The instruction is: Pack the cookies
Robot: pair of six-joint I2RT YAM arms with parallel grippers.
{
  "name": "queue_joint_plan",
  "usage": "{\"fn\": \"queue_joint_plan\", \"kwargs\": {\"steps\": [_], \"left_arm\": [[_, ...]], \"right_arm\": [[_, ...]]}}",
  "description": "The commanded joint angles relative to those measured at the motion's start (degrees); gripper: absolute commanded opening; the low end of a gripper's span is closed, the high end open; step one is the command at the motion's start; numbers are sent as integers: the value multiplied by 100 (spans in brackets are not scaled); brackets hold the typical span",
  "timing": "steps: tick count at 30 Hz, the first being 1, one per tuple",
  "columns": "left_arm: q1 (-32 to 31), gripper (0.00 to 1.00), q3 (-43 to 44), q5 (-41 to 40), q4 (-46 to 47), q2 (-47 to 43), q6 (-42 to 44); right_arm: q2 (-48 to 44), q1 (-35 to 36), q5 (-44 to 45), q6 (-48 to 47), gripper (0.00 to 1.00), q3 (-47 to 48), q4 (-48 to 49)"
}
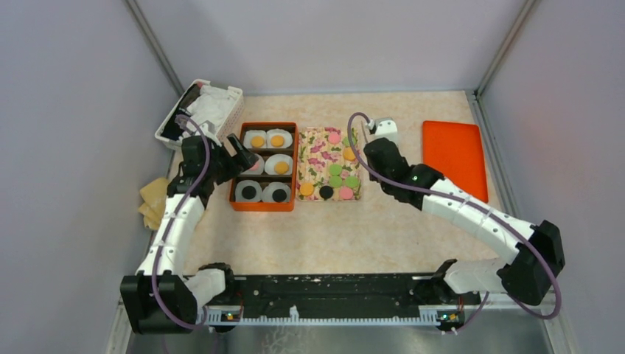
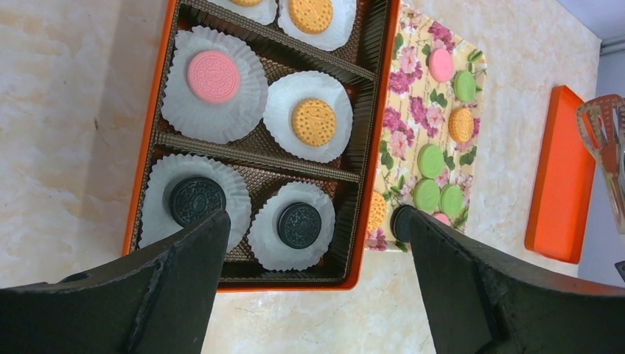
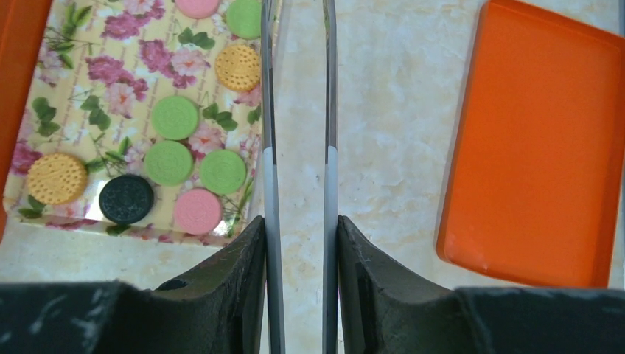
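Observation:
An orange box (image 1: 295,166) holds white paper cups with cookies in them: a pink one (image 2: 213,76), orange ones (image 2: 313,122) and two black ones (image 2: 298,225). Loose cookies lie on a floral tray (image 1: 317,158) to its right: green (image 3: 175,117), pink (image 3: 197,211), orange (image 3: 56,178) and one black (image 3: 126,199). My left gripper (image 2: 317,221) is open and empty above the box's left side; it also shows in the top view (image 1: 245,153). My right gripper (image 3: 298,221) is shut on metal tongs (image 3: 267,110), whose arms run along the tray's right edge.
An orange lid (image 1: 455,157) lies flat at the right, also seen in the right wrist view (image 3: 538,140). A white basket (image 1: 200,112) with white things stands at the back left. Tan pieces (image 1: 153,200) lie by the left wall.

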Motion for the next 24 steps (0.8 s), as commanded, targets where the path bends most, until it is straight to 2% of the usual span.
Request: {"fn": "queue_joint_plan", "kwargs": {"steps": [1,6,10,15,24], "left_arm": [[-30,97,179,3,278,170,5],[-76,97,314,56,459,653,-16],[-81,96,378,84,661,1088,-34],[-366,96,562,112,750,1555,-30],[-586,97,700,78,802,1728,-80]], "right_arm": [[186,-411,-287,122,34,-73,558],[633,-1088,-906,187,33,-107,894],[1105,-1369,-1080,166,31,69,1101],[1676,-1833,-1514,347,30,168,1227],[2218,-2381,-1909,517,29,-20,1303]]}}
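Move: The bare strip of table where the tongs go lies from the right gripper about 9 cm ahead, 6 cm right and 17 cm below. From that gripper, the flowered tray's middle is some 12 cm ahead and 14 cm left, and the orange tray's 13 cm ahead and 24 cm right, both about 17 cm down. For the left gripper, the cookie box's middle is roughly 7 cm ahead, 4 cm right and 14 cm below. Keep the tongs gripped in the right gripper and bring them down about 12 cm while reaching forward some 8 cm and right 6 cm, away from the flowered tray into the gap before the orange tray; tip the fingers down and turn clockwise. Lower the open, empty left gripper about 5 cm over the cookie box, easing forward and right. ##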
